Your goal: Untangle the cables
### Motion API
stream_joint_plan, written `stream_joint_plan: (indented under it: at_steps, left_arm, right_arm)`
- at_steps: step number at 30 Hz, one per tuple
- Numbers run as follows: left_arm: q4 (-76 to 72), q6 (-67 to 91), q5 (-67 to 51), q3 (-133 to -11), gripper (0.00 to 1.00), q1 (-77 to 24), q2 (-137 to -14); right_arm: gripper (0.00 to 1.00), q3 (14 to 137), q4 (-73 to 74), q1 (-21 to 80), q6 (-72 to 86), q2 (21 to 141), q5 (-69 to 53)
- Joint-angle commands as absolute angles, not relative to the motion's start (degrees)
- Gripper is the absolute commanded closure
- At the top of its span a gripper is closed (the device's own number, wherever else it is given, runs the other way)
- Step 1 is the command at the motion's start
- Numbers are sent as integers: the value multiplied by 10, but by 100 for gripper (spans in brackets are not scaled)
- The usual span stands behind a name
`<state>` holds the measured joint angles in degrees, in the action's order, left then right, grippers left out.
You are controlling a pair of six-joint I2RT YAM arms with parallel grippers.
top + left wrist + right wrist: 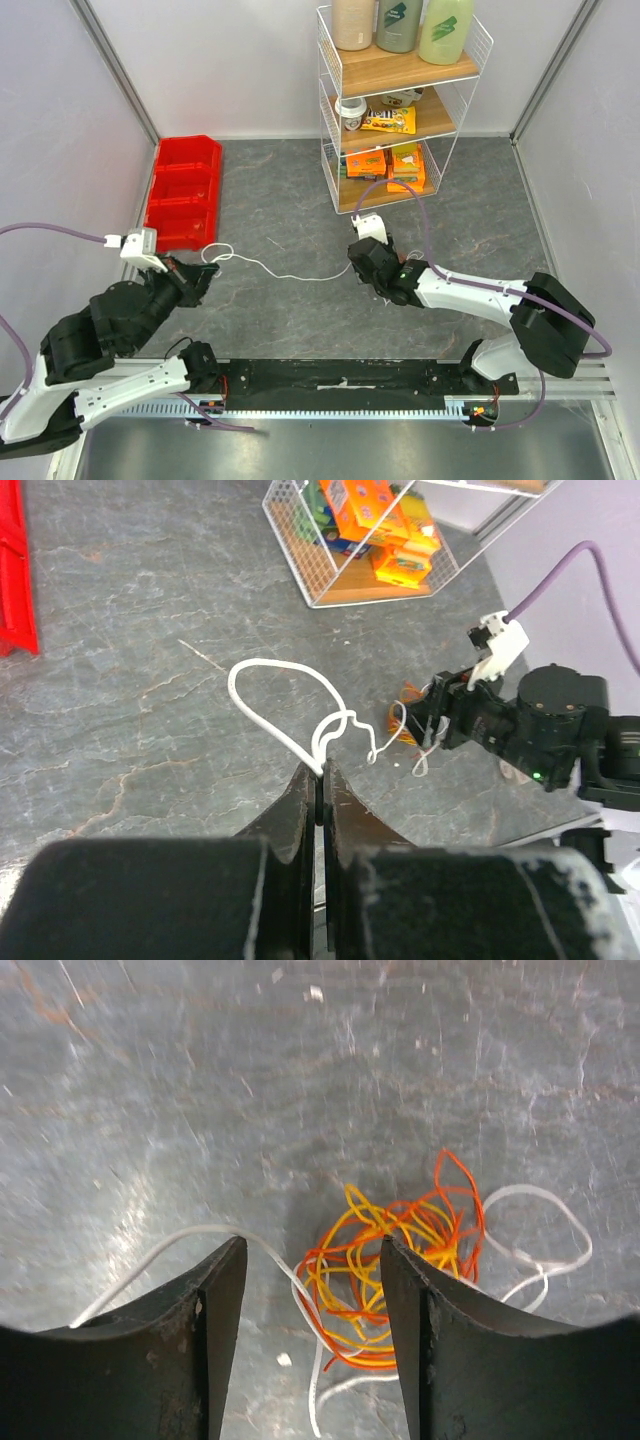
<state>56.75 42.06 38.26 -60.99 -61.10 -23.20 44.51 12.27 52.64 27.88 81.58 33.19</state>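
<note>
A white cable (280,273) trails across the grey table from my left gripper (205,268) towards my right one. In the left wrist view my left gripper (322,775) is shut on the white cable (265,662), which loops up from the tips. An orange and yellow tangle (385,1250) lies on the table with the white cable (190,1230) running through it. My right gripper (312,1245) hangs open just above it, its jaws either side of the tangle's left part. From above, the right gripper (372,278) hides the tangle.
A row of red bins (183,190) stands at the back left. A white wire shelf (395,110) with bottles and orange boxes stands at the back, just beyond the right gripper. A black rail (340,375) runs along the near edge.
</note>
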Motion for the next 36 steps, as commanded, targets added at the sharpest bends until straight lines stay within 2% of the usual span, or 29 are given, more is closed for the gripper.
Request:
stream_joint_plan:
  at_steps: [1, 9, 16, 18, 21, 22, 26, 36]
  left_arm:
    - [570, 412, 361, -647, 98, -609, -214]
    - [569, 419, 310, -671, 98, -608, -198]
    - [569, 418, 295, -678, 98, -609, -195]
    - [570, 417, 292, -687, 98, -609, -195]
    - [581, 417, 289, -705, 98, -609, -194]
    - [584, 417, 291, -711, 98, -609, -191]
    - [598, 424, 306, -721, 98, -609, -176]
    - [609, 433, 377, -668, 98, -609, -180]
  right_arm:
    - [37, 433, -16, 522, 272, 816, 374]
    - [39, 437, -98, 506, 250, 857, 329]
    - [40, 417, -232, 499, 195, 904, 193]
    - [49, 431, -231, 498, 194, 920, 206]
    - [79, 446, -217, 487, 201, 929, 258]
    - [80, 447, -213, 479, 206, 925, 269]
    - [97, 443, -173, 462, 208, 845, 332]
    - [97, 526, 45, 457, 153, 567, 440]
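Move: The white cable's strand to be gripped lies about 3 cm ahead of the right hand, 4 cm to its left and 2 cm below; the orange tangle sits some 3 cm ahead, 3 cm right and 4 cm down, and the shelf's bottom board about 20 cm ahead, 5 cm right. From the left hand, already holding the cable's end, that strand is roughly 14 cm ahead, 21 cm right and 26 cm below. Right hand shifts 7 cm forward-left, pinches the white cable, lifts it 18 cm drifting right; left keeps hold. ##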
